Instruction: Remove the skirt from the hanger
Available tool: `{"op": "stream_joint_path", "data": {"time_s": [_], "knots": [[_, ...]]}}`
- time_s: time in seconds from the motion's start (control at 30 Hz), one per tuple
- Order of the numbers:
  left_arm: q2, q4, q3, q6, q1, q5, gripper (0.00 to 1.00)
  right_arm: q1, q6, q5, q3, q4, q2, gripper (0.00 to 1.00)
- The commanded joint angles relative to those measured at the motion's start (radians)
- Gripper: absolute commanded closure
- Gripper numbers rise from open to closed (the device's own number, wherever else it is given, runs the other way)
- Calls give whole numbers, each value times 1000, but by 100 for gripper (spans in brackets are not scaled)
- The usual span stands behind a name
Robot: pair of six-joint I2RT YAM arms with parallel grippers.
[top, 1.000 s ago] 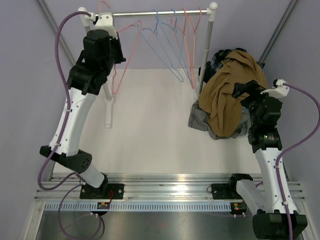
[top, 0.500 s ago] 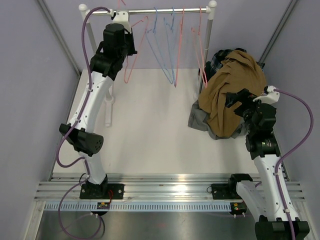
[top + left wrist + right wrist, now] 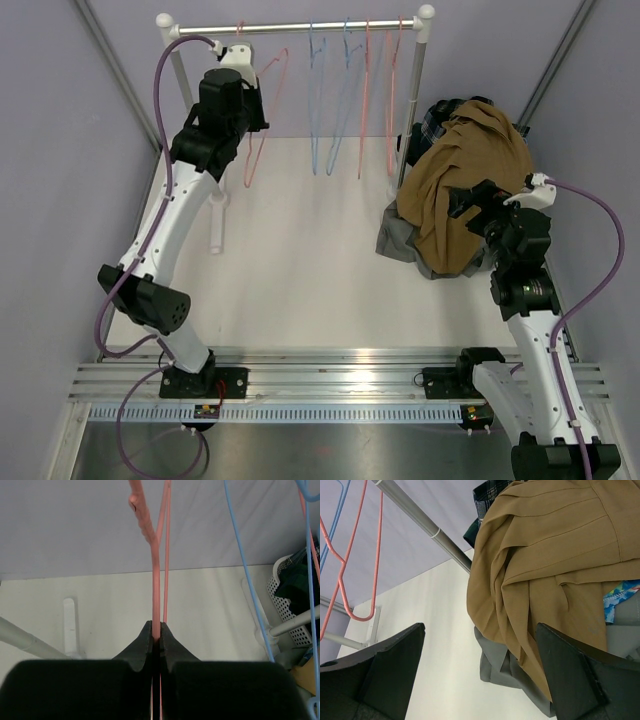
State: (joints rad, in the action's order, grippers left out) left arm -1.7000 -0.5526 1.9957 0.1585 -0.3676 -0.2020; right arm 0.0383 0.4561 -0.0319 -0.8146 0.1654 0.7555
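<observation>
My left gripper point(image 3: 252, 112) is raised just under the rail and shut on the thin wire of a bare pink hanger point(image 3: 264, 105), whose hook sits at the rail. In the left wrist view the pink hanger point(image 3: 157, 575) runs straight up from between the closed fingers of the left gripper point(image 3: 156, 630). The brown skirt point(image 3: 470, 175) lies crumpled on top of a clothes pile at the right. My right gripper point(image 3: 472, 203) hovers over its near side, wide open and empty. In the right wrist view the skirt point(image 3: 555, 555) fills the upper right beyond the right gripper point(image 3: 480, 630).
The clothes rail point(image 3: 330, 24) spans the back on two posts, carrying blue hangers point(image 3: 318, 100) and pink hangers point(image 3: 366, 100). Grey cloth point(image 3: 502, 667) sticks out under the skirt. A white perforated basket point(image 3: 287, 592) with dark clothes stands by the right post point(image 3: 415, 90).
My left arm has lowered and turned with the pink hanger towards the rail. The other hangers have swung back and now hang straight. The right gripper has shifted slightly left, still open.
</observation>
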Motion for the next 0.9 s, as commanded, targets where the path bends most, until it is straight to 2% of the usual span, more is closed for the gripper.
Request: {"op": "stream_joint_path", "data": {"time_s": [0.0, 0.03, 0.17, 0.2, 0.3, 0.37, 0.5, 0.6, 0.63, 0.67, 0.7, 0.73, 0.77, 0.87], "knots": [[68, 19, -31, -1, 2, 21, 96, 8, 16, 15, -29, 12, -33, 0], [75, 22, -38, 1, 4, 24, 94, 8, 19, 15, -31, 17, -41, 1], [120, 10, -57, 6, 2, 38, 57, 8, 19, 15, -55, 69, -61, 1], [144, -4, -58, 9, 4, 42, 44, 8, 18, 16, -67, 78, -65, 1], [218, -23, -93, 21, 2, 46, 24, 8, 16, 20, -90, 109, -82, 1], [273, -23, -133, 22, 2, 44, 18, 8, 16, 27, -112, 127, -85, 1], [434, -24, -311, 16, 2, 33, 1, 8, 27, 160, -158, 172, -65, 0], [607, -17, -452, 32, 2, 27, 1, 8, 61, 261, -176, 215, -50, 1], [656, -6, -580, 38, 2, 29, 1, 8, 78, 283, -172, 220, -59, 0], [777, 22, -644, 47, 2, 30, 1, 8, 94, 305, -149, 215, -70, 1], [833, 39, -725, 67, 2, 29, 1, 8, 130, 347, -132, 209, -82, 1], [903, 58, -856, 76, 2, 29, 1, 8, 150, 369, -109, 180, -119, 1], [1015, 92, -932, 84, 2, 35, 1, 6, 168, 388, -57, 162, -142, 1], [1164, 99, -1114, 102, 2, 33, 1, 8, 242, 441, 70, 53, -255, 0]]}}
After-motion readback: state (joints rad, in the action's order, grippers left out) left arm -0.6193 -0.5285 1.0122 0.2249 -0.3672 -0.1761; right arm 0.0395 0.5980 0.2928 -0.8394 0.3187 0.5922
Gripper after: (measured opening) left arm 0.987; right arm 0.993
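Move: The left hand still grips the pink hanger, whose middle is only a centimetre or so to its right and 3 cm lower; the rack's rod, over which it is hooked, runs about 5 cm ahead and 12 cm above. The nearest blue hanger hangs some 11 cm to the right and 3 cm ahead. From the right hand the pink hanger lies roughly 13 cm ahead, 38 cm left and 6 cm higher, the clothes pile about 15 cm ahead, 5 cm right and 17 cm below. The left fingers open wide and let go of the pink hanger, the hand first easing back, then pulling away quickly from the rod some 24 cm back towards the base, drifting about 8 cm left and rising slightly before it dips to finish about 6 cm lower. Meanwhile the right hand, empty and still wide open, backs off about 6 cm from the clothes pile, then also swings left and turns some 20 degrees counter-clockwise, rising a few centimetres before it begins to sink. ##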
